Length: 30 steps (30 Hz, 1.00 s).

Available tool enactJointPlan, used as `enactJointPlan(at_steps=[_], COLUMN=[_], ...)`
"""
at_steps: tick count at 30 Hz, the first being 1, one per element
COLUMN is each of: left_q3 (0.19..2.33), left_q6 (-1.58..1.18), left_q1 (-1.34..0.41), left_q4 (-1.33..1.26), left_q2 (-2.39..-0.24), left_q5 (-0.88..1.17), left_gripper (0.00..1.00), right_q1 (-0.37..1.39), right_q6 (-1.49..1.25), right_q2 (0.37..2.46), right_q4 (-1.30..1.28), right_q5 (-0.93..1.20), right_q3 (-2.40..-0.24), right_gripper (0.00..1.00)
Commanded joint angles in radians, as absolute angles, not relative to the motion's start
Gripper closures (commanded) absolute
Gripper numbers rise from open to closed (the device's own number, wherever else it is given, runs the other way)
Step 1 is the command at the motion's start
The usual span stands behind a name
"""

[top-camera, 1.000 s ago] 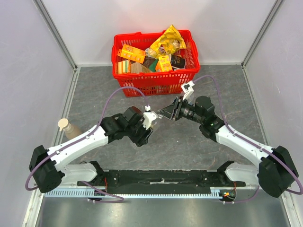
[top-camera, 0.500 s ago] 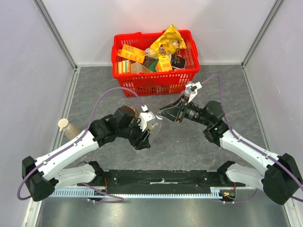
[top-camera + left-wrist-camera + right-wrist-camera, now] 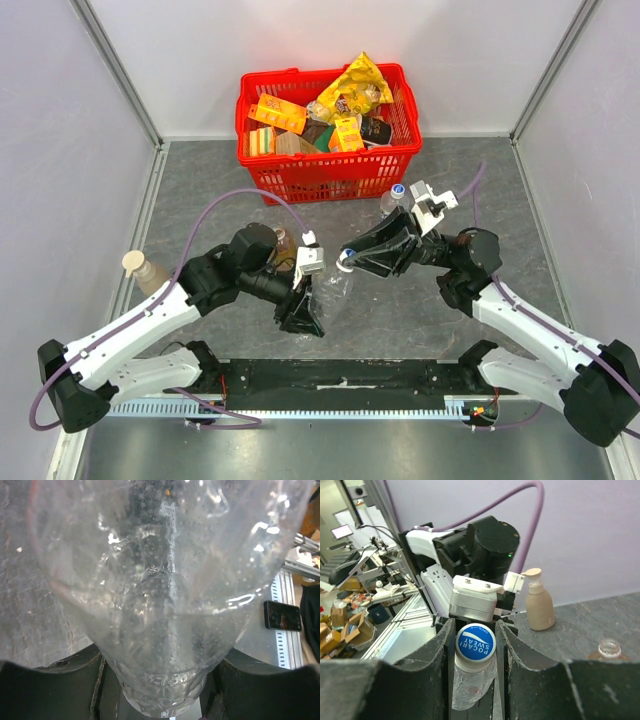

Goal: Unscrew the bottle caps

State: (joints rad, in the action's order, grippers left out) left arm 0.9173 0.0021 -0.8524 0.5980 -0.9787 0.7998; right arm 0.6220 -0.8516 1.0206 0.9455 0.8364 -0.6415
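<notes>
A clear plastic bottle (image 3: pixel 335 285) hangs tilted between the two arms above the table; its crumpled body (image 3: pixel 165 580) fills the left wrist view. My left gripper (image 3: pixel 306 302) is shut on the bottle's lower part, with dark fingers (image 3: pixel 55 685) on either side of it. The bottle's blue cap (image 3: pixel 475 641), printed POCARI SWEAT, sits between the fingers (image 3: pixel 437 655) of my right gripper (image 3: pixel 350 258), which is shut on it. A second clear bottle with a blue cap (image 3: pixel 397 190) stands by the basket.
A red basket (image 3: pixel 330 172) full of packets stands at the back centre. A beige capped bottle (image 3: pixel 140 268) stands by the left wall. A small brownish bottle with an open neck (image 3: pixel 283 240) stands behind my left arm.
Both arms have moved with the bottle between them: the left gripper has come nearer and higher, the right arm has swung right. The second capped bottle now shows behind it.
</notes>
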Motion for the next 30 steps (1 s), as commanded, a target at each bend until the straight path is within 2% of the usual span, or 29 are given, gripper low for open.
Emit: enactJointPlan(at_steps=[1,6,17,21,27,30], left_q3=[0.954,0.954,0.950,0.946,0.953,0.951], left_q6=[0.063,0.063,0.075,0.069,0.041,0.032], left_q1=[-0.859,-0.859,-0.859,-0.859,-0.859,-0.859], left_q4=[0.557,0.558,0.594,0.597,0.617,0.621], left_q2=[-0.951,-0.966,-1.014,-1.025,-1.038,-1.042], left_q5=[0.951,0.930,0.738,0.626,0.387,0.332], left_gripper=[0.90,0.90,0.90,0.90,0.91,0.91], right_q1=[0.615,0.615,0.614,0.615,0.615,0.615], right_q6=[-0.836,-0.834,-0.736,-0.700,-0.701,-0.724], right_q2=[0.976,0.973,0.927,0.933,0.949,0.995], right_q4=[1.077,1.031,0.776,0.633,0.342,0.273], right_q5=[0.874,0.855,0.723,0.637,0.333,0.292], right_q3=[-0.635,-0.652,-0.722,-0.755,-0.788,-0.810], right_gripper=[0.82,0.63,0.02,0.02,0.02,0.02])
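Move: The bottle cap sits between the right fingers, practically at that hand. The left hand grips the lower body of the same bottle, with the cap some 7 cm ahead of it, 7 cm to its right and 11 cm above. From the right hand, the other clear bottle stands about 24 cm ahead and 9 cm right, the open brown bottle roughly 12 cm ahead and 18 cm left, both some 27 cm lower. Letting go of the cap: after easing back about 1.5 cm together with the left hand, the right fingers spread from their pinch to fully open while the hand rises slightly. It then sweeps forward, ending some 7 cm ahead of its start, and swings about 20 degrees clockwise with a roll of the wrist. The left hand keeps its grip on the bottle and carries it about 5 cm forward and 4 cm down, turning slightly counter-clockwise. ##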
